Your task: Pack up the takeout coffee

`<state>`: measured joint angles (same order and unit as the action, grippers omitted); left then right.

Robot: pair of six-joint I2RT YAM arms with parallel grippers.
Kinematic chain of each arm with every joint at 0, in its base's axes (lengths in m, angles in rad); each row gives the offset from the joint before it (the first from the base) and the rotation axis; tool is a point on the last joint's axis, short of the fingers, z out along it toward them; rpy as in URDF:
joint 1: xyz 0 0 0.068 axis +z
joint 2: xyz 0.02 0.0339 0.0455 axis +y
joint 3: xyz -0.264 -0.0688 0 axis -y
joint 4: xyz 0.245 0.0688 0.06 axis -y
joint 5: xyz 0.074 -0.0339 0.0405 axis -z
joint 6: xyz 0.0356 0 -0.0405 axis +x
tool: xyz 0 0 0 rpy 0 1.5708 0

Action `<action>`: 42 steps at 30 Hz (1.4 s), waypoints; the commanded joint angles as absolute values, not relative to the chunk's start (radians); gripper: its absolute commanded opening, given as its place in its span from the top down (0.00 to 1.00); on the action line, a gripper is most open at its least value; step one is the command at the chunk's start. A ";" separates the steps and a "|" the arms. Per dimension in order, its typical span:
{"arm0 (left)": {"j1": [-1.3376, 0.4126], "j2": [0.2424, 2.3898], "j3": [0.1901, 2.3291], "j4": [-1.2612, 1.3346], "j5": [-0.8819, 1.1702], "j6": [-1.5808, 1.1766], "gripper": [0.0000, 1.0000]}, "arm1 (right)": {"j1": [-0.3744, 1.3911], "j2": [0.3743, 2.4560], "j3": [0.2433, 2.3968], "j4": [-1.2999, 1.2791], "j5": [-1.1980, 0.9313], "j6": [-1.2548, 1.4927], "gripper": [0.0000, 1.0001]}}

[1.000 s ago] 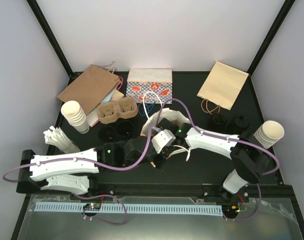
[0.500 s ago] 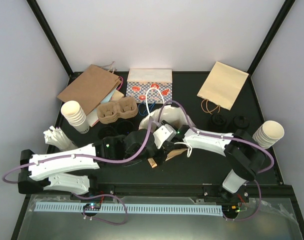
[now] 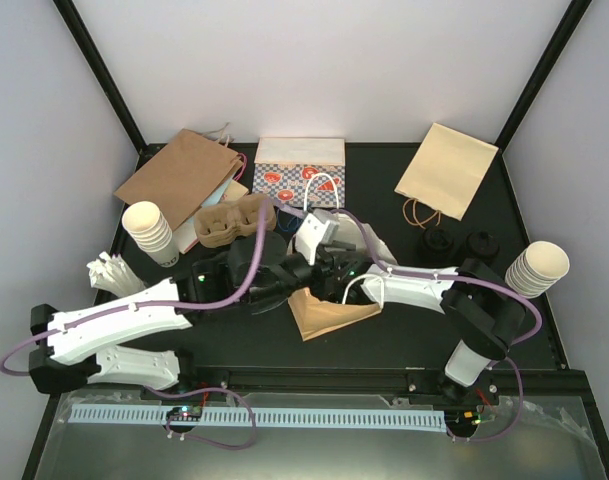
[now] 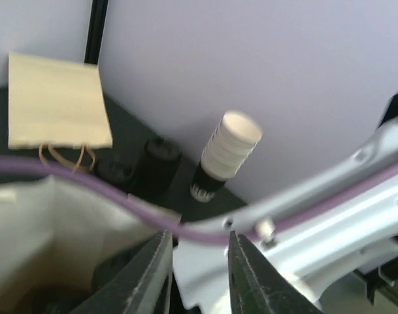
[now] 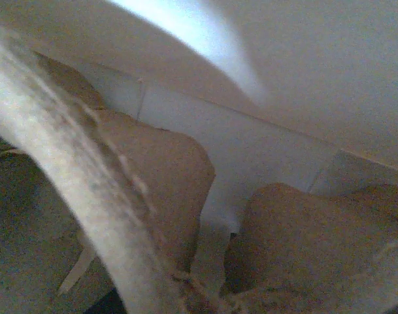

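Note:
A paper bag [image 3: 329, 315], brown outside and white inside [image 4: 29, 229], stands tilted mid-table with one white handle [image 3: 324, 186] looped up. My right gripper [image 3: 317, 252] is down inside it. In the right wrist view the fingers are buried among white bag wall [image 5: 264, 150], brown folds and a handle cord [image 5: 87, 190]. My left gripper [image 3: 284, 272] hovers at the bag's rim with its jaws [image 4: 200, 237] a little apart and nothing between them. The takeout coffee cups are hidden, since my left arm covers the spot beside the cardboard tray [image 3: 224, 225]. A dark shape [image 4: 114, 275] sits low in the bag; I cannot tell what it is.
Two black round pieces [image 3: 436, 240] [image 3: 481, 243] sit at the right. White paper cups are stacked left [image 3: 149, 232] and right [image 3: 539, 268]. Flat bags lie at the back: brown [image 3: 179, 175], patterned [image 3: 299, 172], tan [image 3: 446, 172]. White items [image 3: 114, 275] lie at the left edge.
The bag has shifted, so more of its brown side now shows. My left gripper moved up towards the bag's mouth and its jaws parted.

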<state>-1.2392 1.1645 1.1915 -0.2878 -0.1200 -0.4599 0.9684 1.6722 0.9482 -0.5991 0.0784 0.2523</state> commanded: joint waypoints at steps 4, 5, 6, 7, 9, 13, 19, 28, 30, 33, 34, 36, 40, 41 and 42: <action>-1.229 1.088 1.286 -0.284 -0.132 -0.478 0.60 | 0.976 1.670 0.917 -0.633 0.108 0.236 0.77; -1.227 1.078 1.299 -0.327 -0.151 -0.479 0.57 | 0.976 1.667 0.917 -0.635 0.110 0.233 0.77; -1.225 1.069 1.313 -0.373 -0.174 -0.479 0.55 | 0.975 1.663 0.916 -0.637 0.110 0.231 0.77; -1.219 1.063 1.334 -0.422 -0.191 -0.481 0.52 | 0.976 1.660 0.916 -0.639 0.110 0.226 0.77; -1.185 1.061 1.380 -0.545 -0.200 -0.493 0.49 | 0.976 1.653 0.916 -0.648 0.116 0.222 0.77; -1.078 1.046 1.417 -0.721 -0.156 -0.508 0.45 | 0.976 1.629 0.917 -0.652 0.104 0.217 0.77; -0.898 0.998 1.359 -0.810 -0.050 -0.485 0.36 | 0.976 1.622 0.931 -0.678 0.112 0.238 0.77; -0.741 1.035 1.314 -0.817 0.125 -0.423 0.23 | 0.977 1.601 0.935 -0.695 0.117 0.266 0.77; -0.727 1.048 1.313 -0.811 0.155 -0.414 0.20 | 0.977 1.596 0.935 -0.696 0.118 0.267 0.76; -0.722 1.048 1.301 -0.787 0.168 -0.402 0.11 | 0.977 1.592 0.935 -0.699 0.112 0.272 0.76; -0.719 1.048 1.296 -0.778 0.176 -0.397 0.08 | 0.977 1.591 0.934 -0.699 0.112 0.275 0.76; -0.714 1.053 1.289 -0.762 0.193 -0.384 0.05 | 0.976 1.588 0.934 -0.700 0.111 0.279 0.76; -0.712 1.083 1.289 -0.744 0.219 -0.347 0.07 | 0.979 1.584 0.933 -0.700 0.112 0.284 0.76; -0.713 1.095 1.293 -0.744 0.229 -0.336 0.08 | 0.979 1.584 0.933 -0.700 0.112 0.284 0.76; -0.712 1.108 1.297 -0.741 0.240 -0.326 0.09 | 0.979 1.583 0.933 -0.700 0.112 0.283 0.76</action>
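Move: The bag's left rim lies about 12 cm left of the left hand, 6 cm ahead and 16 cm below. Around it from that hand: the far handle, roughly 6 cm left, 17 ahead, 8 below; the near handle, draped over the right wrist, level with it sideways, 1 cm ahead, 14 below. The right hand, deep in the bag, has the cup carrier at its fingers, about 2 cm below; the left rim is some 10 cm left, 1 ahead, 17 above. Down in the bag, the right hand keeps its hold on the cup carrier and eases about 2 cm to the right and slightly back, rising a little. The left hand, fingers already parted and clear of the near handle, climbs some 6 cm, then swings about 13 cm left and 8 cm forward while sinking again towards the bag's left rim; the gripper opens wide, turns somewhat counter-clockwise and tips down. ##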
